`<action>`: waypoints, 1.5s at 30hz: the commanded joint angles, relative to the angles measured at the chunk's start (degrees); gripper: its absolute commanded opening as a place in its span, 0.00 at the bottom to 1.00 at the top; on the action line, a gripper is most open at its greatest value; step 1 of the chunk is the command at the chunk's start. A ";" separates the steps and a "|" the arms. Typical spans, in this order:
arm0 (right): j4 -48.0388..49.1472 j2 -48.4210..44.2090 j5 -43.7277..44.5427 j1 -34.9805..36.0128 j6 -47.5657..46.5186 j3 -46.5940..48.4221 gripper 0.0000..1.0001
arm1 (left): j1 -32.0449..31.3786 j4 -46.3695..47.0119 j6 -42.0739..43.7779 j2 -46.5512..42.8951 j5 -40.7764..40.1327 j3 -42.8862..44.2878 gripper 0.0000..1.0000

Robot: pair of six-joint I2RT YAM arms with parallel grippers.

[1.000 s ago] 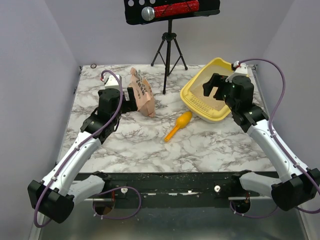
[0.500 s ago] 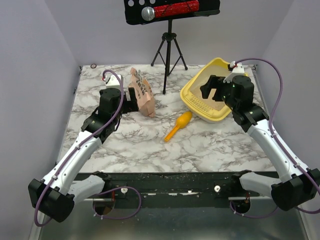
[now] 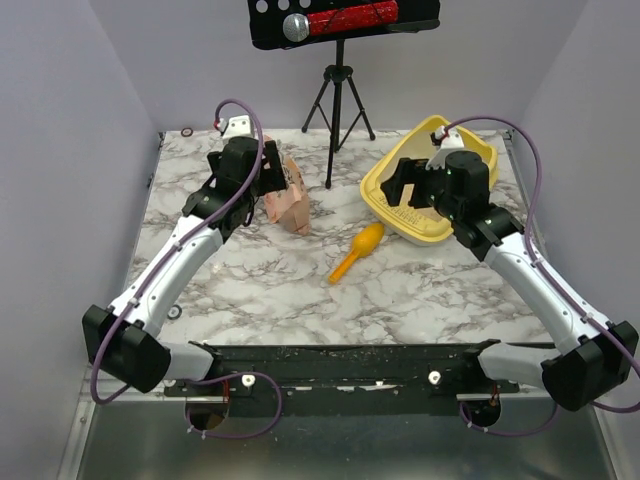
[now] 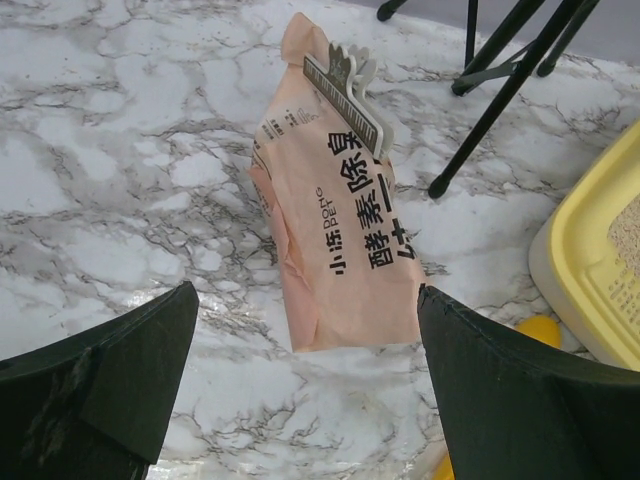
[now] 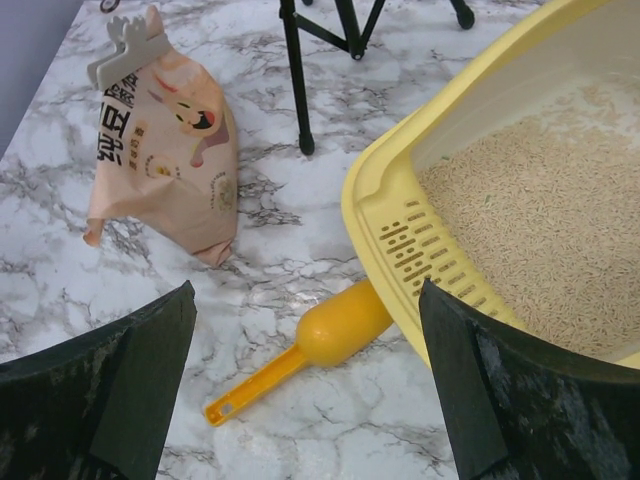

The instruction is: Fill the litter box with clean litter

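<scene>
The yellow litter box (image 3: 420,234) stands at the back right and holds beige clean litter (image 5: 540,220). It also shows in the right wrist view (image 5: 385,215) and at the edge of the left wrist view (image 4: 590,260). A clipped tan paper bag (image 3: 287,192) lies at the back left; it also shows in the left wrist view (image 4: 335,240) and the right wrist view (image 5: 165,160). My left gripper (image 3: 264,182) is open and empty, above the bag's clipped end. My right gripper (image 3: 408,188) is open and empty, over the box's front-left rim.
A yellow-orange scoop (image 3: 358,250) lies on the marble table beside the box's front-left corner, also seen in the right wrist view (image 5: 325,335). A black tripod (image 3: 337,100) stands between the bag and the box.
My left arm has reached forward and its gripper now sits over the bag. My right gripper has shifted left over the box's front-left rim.
</scene>
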 commanded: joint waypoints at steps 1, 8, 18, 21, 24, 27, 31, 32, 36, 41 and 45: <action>-0.99 1.41 -0.58 1.59 0.20 1.63 1.00 | 0.03 -1.93 -3.41 4.57 5.01 3.43 0.99; -0.38 2.20 -1.37 2.29 0.91 1.54 1.00 | -0.06 -3.51 -8.25 12.13 8.81 8.08 0.95; 0.15 0.53 -3.39 2.47 0.64 -0.48 1.00 | -0.15 -3.16 -13.88 21.10 11.27 12.57 0.91; 0.15 0.27 -3.83 2.38 0.73 -1.01 1.00 | -0.32 -3.86 -14.14 23.56 11.09 13.36 0.89; 0.50 0.27 -4.27 2.47 0.99 -1.71 1.00 | -0.41 -3.86 -14.32 25.58 10.39 13.80 0.87; 0.85 0.27 -5.06 2.47 1.00 -2.50 1.00 | -0.41 -3.69 -14.06 27.34 10.48 14.51 0.82; 0.94 0.09 -6.03 2.47 1.26 -3.03 1.00 | -0.41 -1.50 -14.50 27.96 11.70 13.55 0.53; 0.94 0.00 -5.94 2.47 1.26 -3.29 1.00 | -0.41 -1.40 -14.67 28.13 11.71 13.37 0.42; 0.77 -0.79 -5.94 2.47 0.91 -3.64 1.00 | -0.50 -1.40 -13.88 27.61 11.62 13.19 0.00; 0.07 -1.31 -5.76 2.47 0.82 -2.86 1.00 | -1.64 -2.19 -6.43 20.69 12.32 12.93 0.00; -1.78 -1.58 -5.51 2.47 0.47 -1.10 1.00 | -2.08 -4.99 5.16 14.08 21.09 14.14 0.00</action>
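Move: The pink litter bag stands ahead and to the right of the open left hand, its middle about 9 cm forward, 8 cm right and 15 cm down. From the same hand the orange scoop is roughly 3 cm ahead and 23 cm right, and the near tripod foot some 24 cm ahead and 16 cm right, both on the table. For the right hand the bag's middle is about 11 cm ahead and 24 cm left. The left hand sinks about 12 cm while reaching right and forward onto the bag's near face, tipping some 20 degrees further down, then shuts its fingers on a fold of the bag below the clip and starts easing back and up, still pinching. The right hand, open and empty, drifts about 3 cm left, down and back, short of the litter box. ##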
